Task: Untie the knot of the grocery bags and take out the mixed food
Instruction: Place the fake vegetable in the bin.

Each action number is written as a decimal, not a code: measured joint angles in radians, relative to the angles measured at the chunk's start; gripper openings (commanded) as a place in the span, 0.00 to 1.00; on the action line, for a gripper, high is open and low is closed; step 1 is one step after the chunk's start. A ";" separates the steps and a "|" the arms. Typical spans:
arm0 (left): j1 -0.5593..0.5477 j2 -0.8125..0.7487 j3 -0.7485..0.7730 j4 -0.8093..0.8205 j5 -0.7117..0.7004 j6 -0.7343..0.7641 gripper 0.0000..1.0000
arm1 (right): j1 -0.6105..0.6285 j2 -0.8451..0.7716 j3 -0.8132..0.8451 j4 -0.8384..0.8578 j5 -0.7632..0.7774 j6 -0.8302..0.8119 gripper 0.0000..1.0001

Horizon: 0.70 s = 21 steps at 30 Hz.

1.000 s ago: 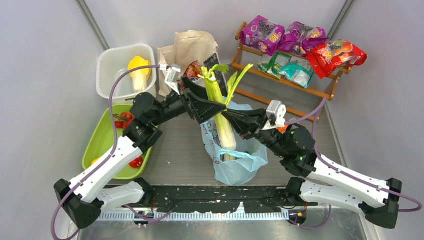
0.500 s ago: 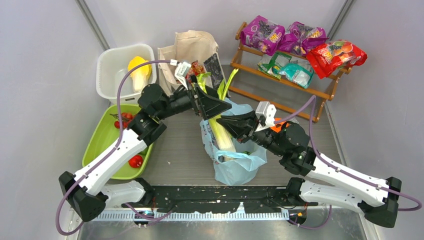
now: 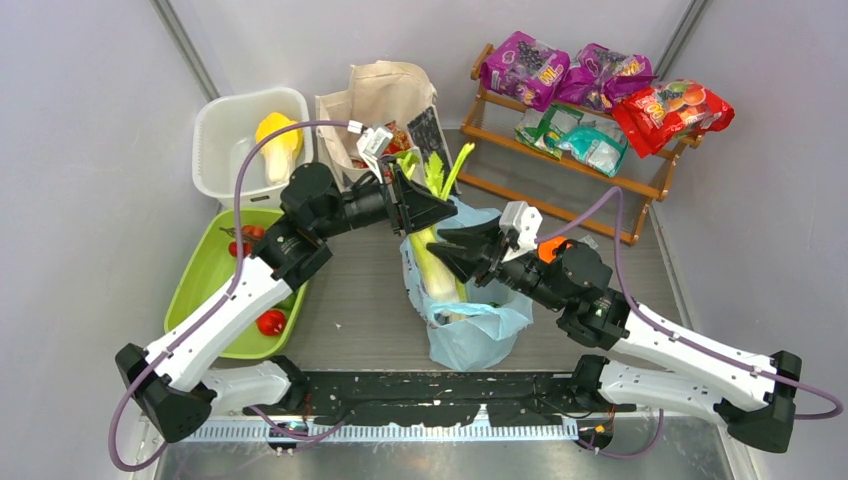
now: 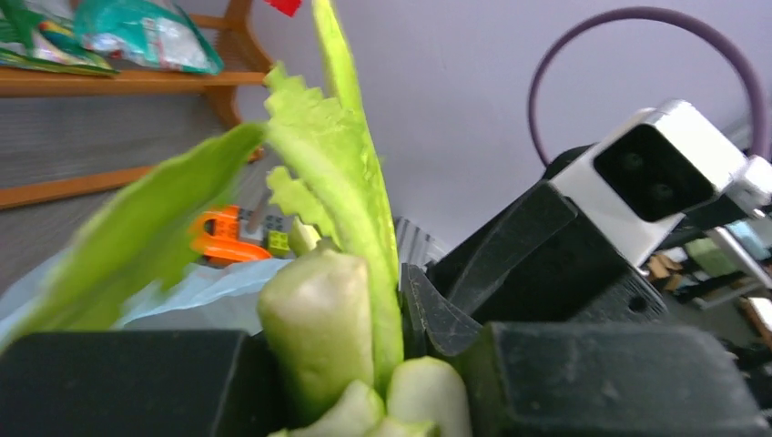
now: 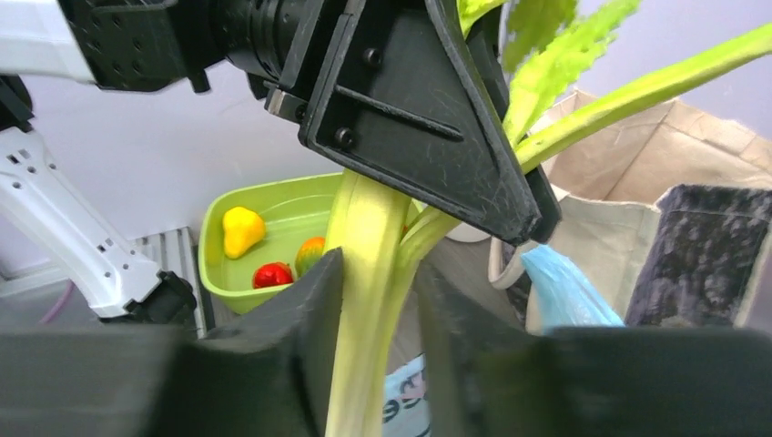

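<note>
Long green-white stalks [image 3: 441, 283] stand upright in the open light-blue bag [image 3: 470, 335] at the table's middle. No tied knot shows; the bag's handles hang loose. My left gripper [image 3: 428, 208] is shut on the stalks near their leafy top, and they fill its jaws in the left wrist view [image 4: 364, 382]. My right gripper [image 3: 447, 252] is open, lower down on the same stalks. In the right wrist view [image 5: 378, 300] one finger touches them and the other stands slightly off. The cream canvas tote [image 3: 385, 90] stands behind. A yellow vegetable [image 3: 278, 140] lies in the white tub [image 3: 225, 125].
A green tray [image 3: 195, 290] at the left holds small red and yellow fruits [image 3: 270, 322]. A wooden rack [image 3: 580, 205] at the back right carries purple packets [image 3: 525, 65], teal packets [image 3: 590, 140] and a red packet [image 3: 670, 110]. The arms meet over the blue bag.
My left gripper has drawn back toward the tote with the stalks' top, so they stand more upright in the bag. My right gripper has shifted left along the stalks.
</note>
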 measured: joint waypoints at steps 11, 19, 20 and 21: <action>0.155 -0.066 0.280 -0.400 -0.257 0.293 0.00 | 0.000 -0.070 0.000 -0.002 0.100 0.000 0.96; 0.406 -0.087 0.438 -0.549 -0.468 0.501 0.00 | 0.000 -0.156 -0.026 0.000 0.181 -0.003 0.96; 0.434 -0.072 0.450 -0.557 -0.497 0.527 0.00 | 0.000 -0.163 -0.032 -0.001 0.185 -0.004 0.95; 0.453 -0.059 0.462 -0.560 -0.519 0.547 0.00 | 0.000 -0.167 -0.036 -0.001 0.188 -0.004 0.96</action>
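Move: The celery is already pinched in the left fingers; the white bin it is bound for lies about 24 cm ahead of the left hand, 31 cm left and 32 cm below. From that hand the green tray stands level, 30 cm left; the canvas bag about 23 cm ahead, 7 cm left; the blue bag sits below, some 8 cm right and 2 cm back. The right hand has the celery stalk between its fingers, its middle about 4 cm lower. Leftwards, forward and up, the left arm sweeps the celery in one quickening arc of some 27 cm away from the blue bag towards the white bin, swinging its fingers nearly 60 degrees counter-clockwise to point forward while keeping its grip. Meanwhile the right fingers open wide off the stalk and that hand backs about 6 cm right and slightly up. ##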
